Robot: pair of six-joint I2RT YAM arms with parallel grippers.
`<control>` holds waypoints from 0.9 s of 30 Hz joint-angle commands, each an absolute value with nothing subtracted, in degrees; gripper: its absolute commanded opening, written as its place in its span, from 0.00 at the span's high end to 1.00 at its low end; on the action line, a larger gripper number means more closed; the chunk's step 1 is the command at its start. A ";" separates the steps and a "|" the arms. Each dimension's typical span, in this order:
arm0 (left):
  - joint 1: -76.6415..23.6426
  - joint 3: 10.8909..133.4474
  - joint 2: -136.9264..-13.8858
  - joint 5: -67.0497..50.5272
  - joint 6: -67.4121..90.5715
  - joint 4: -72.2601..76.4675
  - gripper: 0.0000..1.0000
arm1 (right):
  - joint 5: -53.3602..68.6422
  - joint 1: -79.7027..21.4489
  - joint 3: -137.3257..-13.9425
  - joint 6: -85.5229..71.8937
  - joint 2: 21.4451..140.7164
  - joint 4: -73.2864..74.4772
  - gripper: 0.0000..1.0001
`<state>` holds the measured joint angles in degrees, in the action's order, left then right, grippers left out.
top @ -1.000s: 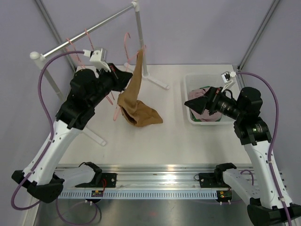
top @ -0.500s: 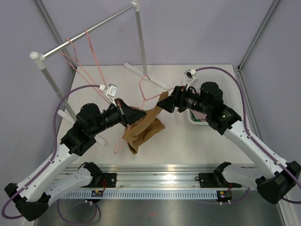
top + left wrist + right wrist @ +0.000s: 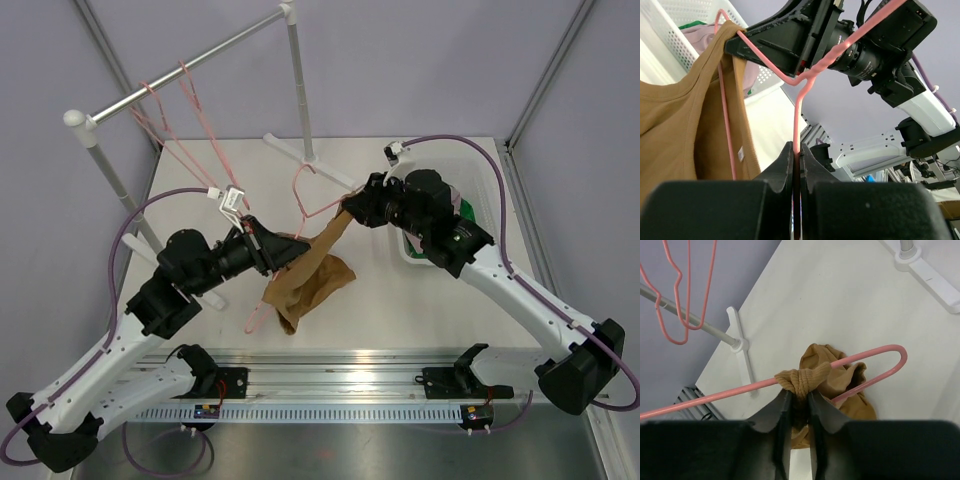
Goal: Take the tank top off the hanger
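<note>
A tan ribbed tank top (image 3: 305, 280) hangs from a pink wire hanger (image 3: 305, 195) held above the table's middle. My left gripper (image 3: 270, 247) is shut on the hanger's wire (image 3: 798, 125), seen between its jaws in the left wrist view. My right gripper (image 3: 352, 205) is shut on the top's bunched shoulder strap (image 3: 807, 381), which wraps over the hanger arm (image 3: 860, 357). The top's body (image 3: 670, 120) droops onto the table (image 3: 420, 300). In the left wrist view the strap (image 3: 732, 30) sits on the hanger's end by the right gripper's fingers.
A garment rack (image 3: 190, 60) with spare pink hangers (image 3: 170, 115) stands at the back left, its feet (image 3: 310, 160) on the table. A white basket (image 3: 470, 215) with clothes sits at the right, behind my right arm. The rack's foot (image 3: 740, 342) shows below the hanger.
From 1 s ago, the hanger with the top came off the rack to the table's middle and my right arm swung over from the basket. Since 0.5 s, the strap end rose slightly.
</note>
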<state>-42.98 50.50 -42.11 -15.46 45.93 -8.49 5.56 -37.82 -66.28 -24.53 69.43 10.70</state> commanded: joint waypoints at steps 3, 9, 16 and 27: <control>-43.42 51.50 -40.69 -12.13 45.18 -8.16 1.00 | 0.36 -38.23 -68.38 -21.89 69.52 10.10 1.00; -43.42 51.59 -38.94 -9.23 42.46 -12.56 1.00 | -7.88 -38.14 -68.99 -18.56 68.73 13.87 1.00; -43.42 52.21 -37.80 -20.48 38.06 -14.32 1.00 | -14.77 -30.51 -74.09 -15.29 74.78 21.44 1.00; -43.42 56.87 -37.00 -17.33 34.98 -5.30 1.00 | 8.02 -26.63 -72.79 -20.10 71.82 20.32 1.00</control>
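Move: The tank top's near strap, still round the hanger's arm, already sits between the right hand's closing fingers; its body hangs about 11 cm left, 6 cm back and 18 cm lower. The hanger's neck is 11 cm left, 4 cm back and slightly above, the white basket some 25 cm right, 16 cm ahead and 26 cm below. From the left hand, gripping the hanger, that strap is about 13 cm ahead, 17 cm right, nearly level. The strap is pinched as the right fingers finish shutting, then drawn off the hanger's shoulder end, first slowly, then quickly rightward and forward with some sinking, about 12 cm in all, the hand turning some 20 degrees clockwise and its left side dipping; at the last it eases back a couple of centimetres. The left hand keeps its grip on the hanger, giving a small pull back and to the left, dipping, then rising. ##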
